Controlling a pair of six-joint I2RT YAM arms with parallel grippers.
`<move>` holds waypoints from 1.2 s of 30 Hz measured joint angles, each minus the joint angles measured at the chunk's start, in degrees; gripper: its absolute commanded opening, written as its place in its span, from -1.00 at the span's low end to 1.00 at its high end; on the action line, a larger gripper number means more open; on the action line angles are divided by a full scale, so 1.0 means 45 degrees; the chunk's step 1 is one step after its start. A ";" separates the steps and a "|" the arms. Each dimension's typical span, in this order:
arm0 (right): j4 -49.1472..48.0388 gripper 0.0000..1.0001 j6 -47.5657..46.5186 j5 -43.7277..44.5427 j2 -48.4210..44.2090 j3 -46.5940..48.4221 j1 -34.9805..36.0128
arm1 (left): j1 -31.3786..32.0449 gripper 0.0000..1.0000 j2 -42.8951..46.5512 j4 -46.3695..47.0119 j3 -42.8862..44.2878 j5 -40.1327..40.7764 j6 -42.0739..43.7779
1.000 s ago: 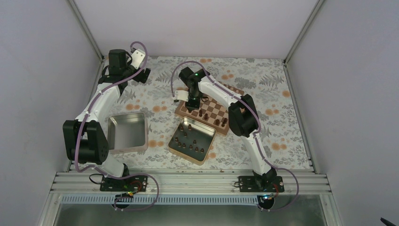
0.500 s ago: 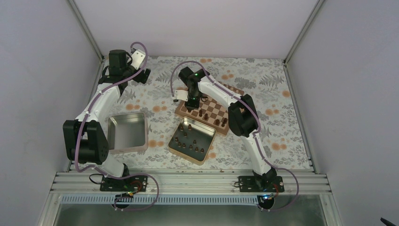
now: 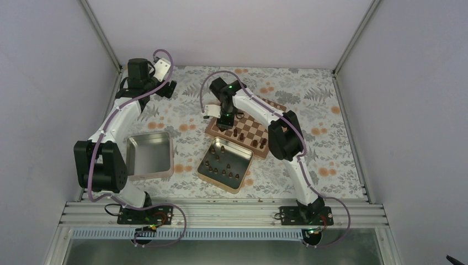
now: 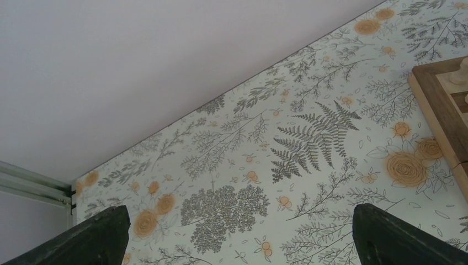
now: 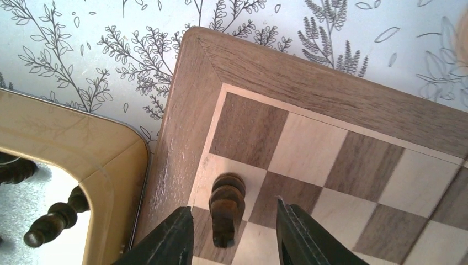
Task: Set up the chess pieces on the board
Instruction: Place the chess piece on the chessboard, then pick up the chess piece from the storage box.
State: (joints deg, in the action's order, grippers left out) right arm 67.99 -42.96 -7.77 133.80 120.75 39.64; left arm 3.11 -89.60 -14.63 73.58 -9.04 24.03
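The board (image 3: 251, 126) lies tilted at mid-table. My right gripper (image 3: 223, 125) hangs over its near-left corner. In the right wrist view it (image 5: 233, 221) stands open around a dark chess piece (image 5: 225, 207) that stands upright on a light edge square of the board (image 5: 309, 149), with a gap on each side. A few more dark pieces (image 3: 255, 143) stand along the board's near edge. Several others (image 3: 223, 168) sit in a tin (image 3: 238, 150). My left gripper (image 3: 168, 88) is open at the far left, over bare cloth (image 4: 240, 232).
An empty square tin (image 3: 148, 135) sits at the left by the left arm. The rim of the tin with the dark pieces lies right beside the board's left border. A pale piece (image 4: 461, 72) shows at the board's far corner (image 4: 441, 105). Walls close in the back and sides.
The right gripper's jaws have parted and let go of the dark piece, which now stands free on its square. The left arm has not moved.
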 measured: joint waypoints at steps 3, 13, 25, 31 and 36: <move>0.0044 -0.20 0.0019 0.0180 -0.0282 0.0000 0.0005 | 0.0000 1.00 0.0000 0.0000 0.0000 0.0000 0.0000; 0.0248 -0.28 0.0248 0.0389 -0.2788 -0.0996 0.0874 | 0.0000 1.00 0.0000 -0.0005 0.0000 0.0005 0.0000; -0.0053 -0.29 0.0321 -0.0355 -0.3410 -0.3687 0.2531 | 0.0000 1.00 0.0010 -0.0005 0.0000 0.0078 0.0000; -0.0636 -0.31 0.0539 -0.0476 -0.3026 -0.3691 0.2535 | 0.0000 1.00 0.0160 0.0000 0.0000 0.0146 0.0000; -0.0811 -0.31 0.0627 -0.0554 -0.2273 -0.3691 0.2535 | 0.0000 1.00 0.0189 0.0049 0.0000 0.0151 0.0005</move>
State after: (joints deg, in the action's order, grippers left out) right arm 64.34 -40.14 -10.26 123.57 104.14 51.05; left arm 3.11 -88.75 -14.41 73.58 -8.36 24.05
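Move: Right gripper: the next likely chess piece stands in the tray's far-left corner, about 10 cm back, 4 cm left and 3 cm below. In the tray, one neighbour is some 4 cm to that piece's right and another about 4 cm nearer the base and 2 cm right of it. The just-placed piece stands between the open fingers. From the left gripper, the tray piece is roughly 21 cm back, 22 cm right and 20 cm down. Lift the right gripper about 7 cm clear of the piece it has set on the board, fingers already parted. Then swing it back some 11 cm and a little left over the tray rim, turning about 10 degrees counter-clockwise, and sink about 7 cm in two stages towards the dark pieces in the far-left corner. Keep the fingers part open. ##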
